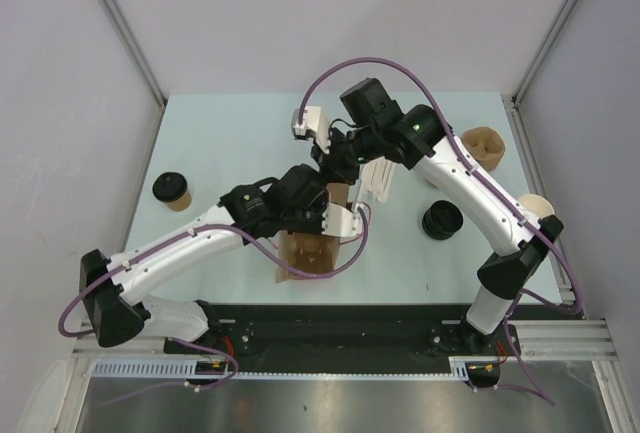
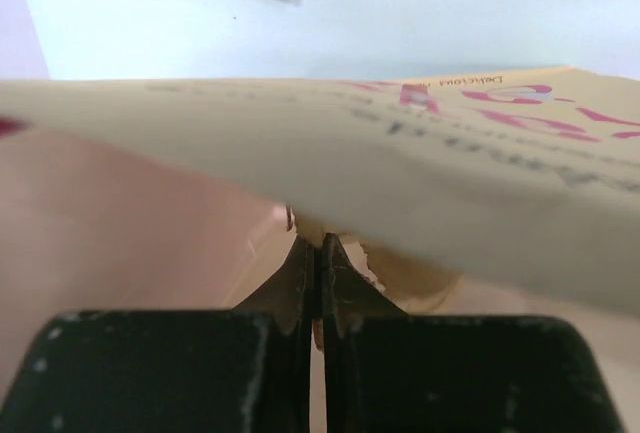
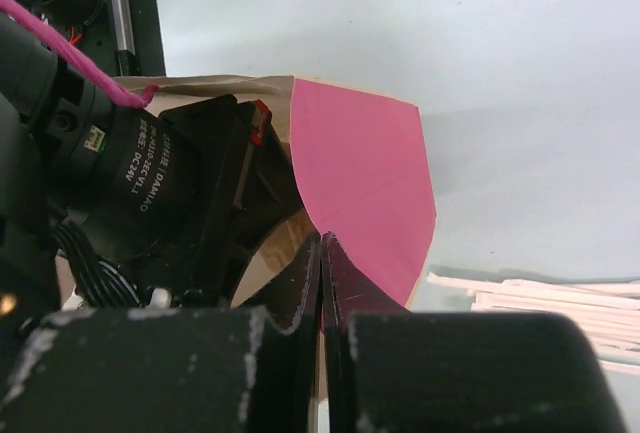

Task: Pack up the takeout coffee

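The takeout coffee [image 1: 172, 190], a small brown cup with a black lid, stands upright at the table's left, apart from both arms. A brown paper bag [image 1: 305, 253] with a pink side [image 3: 365, 173] and pink print [image 2: 450, 153] is held at the table's middle. My left gripper [image 2: 320, 248] is shut inside the bag, below the rim, on a brown cup holder. My right gripper [image 3: 321, 243] is shut on the rim's pink side from the far side. In the top view the two wrists meet over the bag's mouth and hide part of it.
A pile of black lids [image 1: 441, 220] lies right of the middle. Lidless brown cups [image 1: 483, 145] lie at the far right, another cup [image 1: 535, 208] near the right edge. White paper-wrapped sticks [image 1: 380, 181] lie just right of the bag, also in the right wrist view [image 3: 560, 298].
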Controlling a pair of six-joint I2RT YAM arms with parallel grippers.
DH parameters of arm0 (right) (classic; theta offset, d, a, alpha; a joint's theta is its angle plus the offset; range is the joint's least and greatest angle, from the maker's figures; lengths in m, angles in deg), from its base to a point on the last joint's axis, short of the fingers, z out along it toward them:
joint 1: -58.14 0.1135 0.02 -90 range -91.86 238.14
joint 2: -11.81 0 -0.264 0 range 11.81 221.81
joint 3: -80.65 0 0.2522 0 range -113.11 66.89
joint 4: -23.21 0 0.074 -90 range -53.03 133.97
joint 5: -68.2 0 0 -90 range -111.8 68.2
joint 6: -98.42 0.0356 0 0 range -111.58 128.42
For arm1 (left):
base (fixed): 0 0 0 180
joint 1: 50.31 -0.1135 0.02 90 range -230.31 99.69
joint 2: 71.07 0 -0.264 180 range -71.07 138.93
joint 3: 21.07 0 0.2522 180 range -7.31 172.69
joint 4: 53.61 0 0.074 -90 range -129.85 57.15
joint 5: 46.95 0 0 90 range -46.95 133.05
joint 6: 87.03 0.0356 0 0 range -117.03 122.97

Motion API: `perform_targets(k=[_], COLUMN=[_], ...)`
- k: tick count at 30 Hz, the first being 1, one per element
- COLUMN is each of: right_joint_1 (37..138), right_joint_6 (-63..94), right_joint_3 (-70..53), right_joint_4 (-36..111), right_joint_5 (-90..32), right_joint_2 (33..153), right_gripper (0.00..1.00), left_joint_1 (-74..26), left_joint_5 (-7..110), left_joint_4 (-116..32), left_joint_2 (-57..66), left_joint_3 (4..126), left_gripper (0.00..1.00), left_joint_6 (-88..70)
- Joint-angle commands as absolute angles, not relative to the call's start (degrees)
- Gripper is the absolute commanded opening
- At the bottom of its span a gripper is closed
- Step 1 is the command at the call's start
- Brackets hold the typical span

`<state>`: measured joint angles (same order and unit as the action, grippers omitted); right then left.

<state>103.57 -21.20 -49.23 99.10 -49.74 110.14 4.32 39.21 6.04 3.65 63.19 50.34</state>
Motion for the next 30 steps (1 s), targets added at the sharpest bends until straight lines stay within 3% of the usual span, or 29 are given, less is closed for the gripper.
perform_targets(k=[1, 7, 10, 11, 13, 16, 30], right_joint_1=[102.1, 99.8, 99.4, 99.3, 99.4, 99.4, 99.4], right_joint_6=[-21.1, -20.1, -20.1, -20.1, -20.2, -20.3, -20.4], right_joint_3=[-49.5, -49.9, -50.3, -50.2, -50.3, -50.1, -50.4], right_joint_4=[97.8, 97.5, 97.8, 97.8, 97.8, 97.9, 97.9], right_joint_5=[-51.9, -53.3, -54.2, -54.4, -54.9, -55.2, -55.1], right_joint_2=[109.3, 110.5, 110.9, 111.0, 111.0, 111.2, 111.9], right_gripper=[0.00, 0.00, 0.00, 0.00, 0.00, 0.00, 0.00], left_joint_1=[3.2, 2.7, 2.6, 2.6, 2.6, 2.6, 2.7], left_joint_5=[40.2, 40.3, 40.4, 40.5, 40.6, 40.1, 42.5], left_joint_4=[6.8, 6.8, 6.6, 6.5, 6.3, 6.5, 8.0], left_joint_2=[4.0, 4.2, 4.1, 3.9, 3.7, 3.8, 0.7], left_joint_3=[64.9, 65.5, 65.7, 66.1, 67.3, 69.7, 74.2], left_gripper=[0.00, 0.00, 0.13, 0.23, 0.33, 0.41, 0.46], left_joint_6=[48.8, 48.1, 48.5, 48.6, 48.8, 49.0, 50.6])
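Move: Deep in the paper bag, the left hand still grips the forward edge of the brown cup carrier, whose middle is about 5 cm back, 2 cm left and 4 cm below it. The bag's middle lies roughly 4 cm back, 2 cm left and 4 cm below. Straws lie some 13 cm ahead, 13 cm right and 17 cm below that hand. From the right hand, shut on the far rim, the bag's middle is about 9 cm back, 4 cm left and 14 cm below. Letting go of the cup carrier, the left hand first eases down and slightly right-forward by barely 1 cm, opens its fingers to nearly half, then rises about 5 cm towards the bag's mouth. Meanwhile the right hand keeps its pinch on the far rim, drawing it some 2 cm forward and slightly right, then holds there. ##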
